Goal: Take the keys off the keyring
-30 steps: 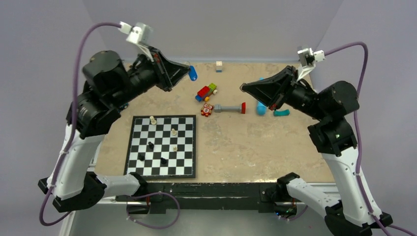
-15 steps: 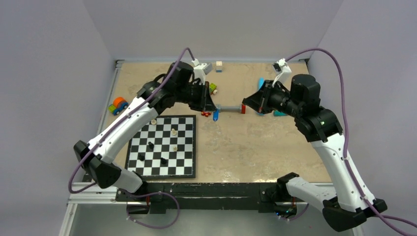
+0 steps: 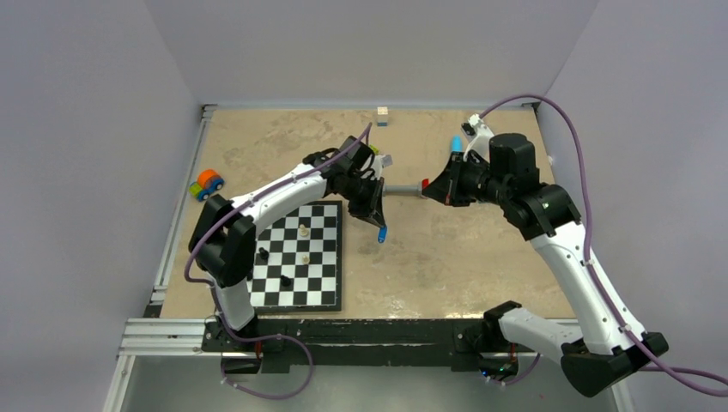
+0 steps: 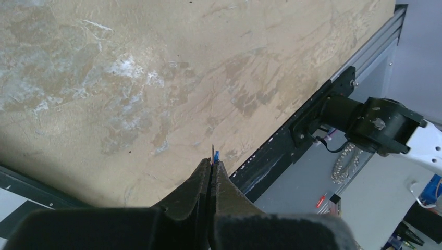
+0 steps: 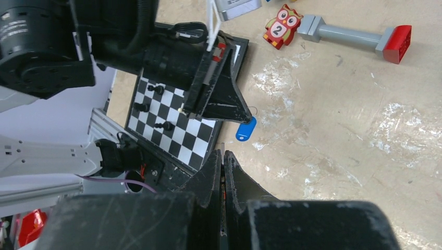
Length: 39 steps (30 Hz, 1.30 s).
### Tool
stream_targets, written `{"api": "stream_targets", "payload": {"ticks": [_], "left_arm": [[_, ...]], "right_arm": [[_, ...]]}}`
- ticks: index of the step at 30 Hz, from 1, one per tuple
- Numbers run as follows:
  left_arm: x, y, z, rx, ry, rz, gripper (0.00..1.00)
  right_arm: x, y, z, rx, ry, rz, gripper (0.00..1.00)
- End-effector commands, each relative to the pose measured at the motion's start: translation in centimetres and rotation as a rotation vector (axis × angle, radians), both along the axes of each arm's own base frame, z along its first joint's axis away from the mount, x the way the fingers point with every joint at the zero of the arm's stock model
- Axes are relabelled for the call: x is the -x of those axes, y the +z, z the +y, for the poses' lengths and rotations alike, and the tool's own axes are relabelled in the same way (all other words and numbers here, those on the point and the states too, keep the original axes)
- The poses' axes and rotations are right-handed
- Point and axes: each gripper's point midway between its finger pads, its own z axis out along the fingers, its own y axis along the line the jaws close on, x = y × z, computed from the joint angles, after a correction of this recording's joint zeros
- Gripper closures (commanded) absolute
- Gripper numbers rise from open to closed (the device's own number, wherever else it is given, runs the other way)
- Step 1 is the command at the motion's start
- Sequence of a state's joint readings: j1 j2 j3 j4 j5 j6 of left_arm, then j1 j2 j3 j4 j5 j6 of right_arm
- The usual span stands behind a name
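My left gripper (image 3: 379, 221) hangs over the table just right of the chessboard, shut on the keyring. The keyring's blue tag (image 3: 382, 233) dangles below the fingertips. The left wrist view shows only the thin metal ring and a blue sliver (image 4: 216, 155) poking out between the closed jaws (image 4: 212, 162). In the right wrist view the tag (image 5: 245, 129) hangs from the left gripper's tip. My right gripper (image 3: 427, 192) sits a short way to the right, apart from the left. It is shut (image 5: 223, 153) on a thin pale sliver, seemingly a key (image 5: 222, 148) seen edge-on.
A chessboard (image 3: 322, 296) with several pieces lies left of centre. A grey bar with a red end (image 5: 354, 36) and an owl block (image 5: 281, 28) lie behind the left gripper. A toy car (image 3: 206, 184) sits far left, a small cube (image 3: 382, 114) at the back, and a light-blue cylinder (image 3: 456, 143) by the right arm.
Both arms have come down from a raised pose. The left gripper carried the blue tag right and forward, past the chessboard's corner. The right gripper dropped toward the table's middle.
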State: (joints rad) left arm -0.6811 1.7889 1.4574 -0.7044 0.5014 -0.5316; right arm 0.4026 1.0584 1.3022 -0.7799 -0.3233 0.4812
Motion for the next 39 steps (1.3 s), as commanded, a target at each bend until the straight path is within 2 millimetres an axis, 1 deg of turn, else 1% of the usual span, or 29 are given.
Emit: {"api": "stream_targets", "payload": {"ticks": [1,3,4,5,9,10,12,14,16,20,24,27,30,31,32,33,35,39], "left_arm": [[-1.4,-1.0,-0.7,0.003,0.006,-0.017,0.97],[-1.6,-1.4,-0.7,-0.007,0.007,-0.020,0.93],[-1.7,-1.6,-0.6,-0.017,0.009,-0.025,0.88],[-1.9,-1.6,-0.5,-0.027,0.013,-0.032,0.81],[-2.3,-1.4,0.5,-0.091,0.022,-0.057,0.50],[-2.5,-1.3,0.9,-0.113,0.030,-0.068,0.44],[-2.6,-0.8,1.4,-0.130,0.037,-0.091,0.23],[-2.6,-0.1,1.7,-0.133,0.042,-0.109,0.12],[-2.6,0.8,2.1,-0.135,0.049,-0.129,0.09],[-2.9,3.6,3.2,-0.131,0.097,-0.195,0.08],[-3.2,6.3,5.2,-0.127,0.155,-0.253,0.08],[-3.3,9.0,6.8,-0.100,0.196,-0.334,0.08],[-3.1,11.7,8.4,-0.084,0.231,-0.430,0.07],[-2.9,12.9,9.1,-0.077,0.244,-0.467,0.07],[-2.9,13.5,9.6,-0.081,0.254,-0.488,0.07],[-2.6,14.5,10.1,-0.073,0.266,-0.517,0.07],[-2.2,15.6,10.9,-0.069,0.283,-0.551,0.07],[-1.4,16.9,12.1,-0.068,0.307,-0.583,0.07]], "right_arm": [[-0.1,-0.1,-0.6,0.013,-0.025,-0.023,1.00],[0.0,-0.3,-0.7,0.020,-0.027,-0.019,1.00],[0.0,-0.4,-0.8,0.022,-0.029,-0.018,1.00],[0.0,-0.5,-0.9,0.026,-0.032,-0.018,1.00],[-0.1,-1.0,-1.1,0.038,-0.045,-0.012,1.00],[-0.1,-1.1,-1.1,0.038,-0.044,-0.010,1.00],[-0.2,-1.4,-1.0,0.037,-0.041,-0.002,1.00],[-0.4,-2.0,-0.8,0.041,-0.037,0.011,1.00],[-0.6,-2.8,-0.7,0.048,-0.042,0.034,1.00],[-0.9,-5.3,-0.5,0.060,-0.048,0.098,1.00],[-1.6,-7.7,-0.1,0.028,-0.055,0.144,1.00],[-2.2,-9.7,0.4,-0.026,-0.060,0.194,1.00],[-2.8,-12.4,0.8,-0.085,-0.085,0.260,1.00],[-3.2,-13.1,0.8,-0.101,-0.097,0.278,1.00],[-3.5,-13.8,0.7,-0.110,-0.106,0.291,1.00],[-3.8,-14.6,0.5,-0.109,-0.121,0.305,1.00],[-4.6,-15.9,0.1,-0.107,-0.141,0.321,1.00],[-6.0,-18.5,-0.3,-0.088,-0.167,0.363,1.00]]}}
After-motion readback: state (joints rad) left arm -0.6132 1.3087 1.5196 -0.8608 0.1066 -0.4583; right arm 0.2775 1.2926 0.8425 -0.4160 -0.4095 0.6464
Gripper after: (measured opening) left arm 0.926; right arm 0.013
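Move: The left hand holds the keyring with its blue fob low over bare table; the spot to lay the fob is about 5 cm below, 2 cm back and 2 cm left. From there the owl block lies some 12 cm ahead and 3 cm left, the chessboard's middle 23 cm left and 5 cm back. The right hand, with the key, has bare table some 22 cm below and 3 cm ahead, 1 cm right; the grey bolt lies 13 cm ahead of this hand, 4 cm left. Down about 3 cm goes the left hand to lay the blue fob on the table; its fingers spread wide and let go, then it climbs away some 19 cm and draws about 10 cm left, wrist turning back some 30 degrees. The right hand, still shut on the key, eases down, then sinks faster towards the bare table, tipping its fingers further down. ##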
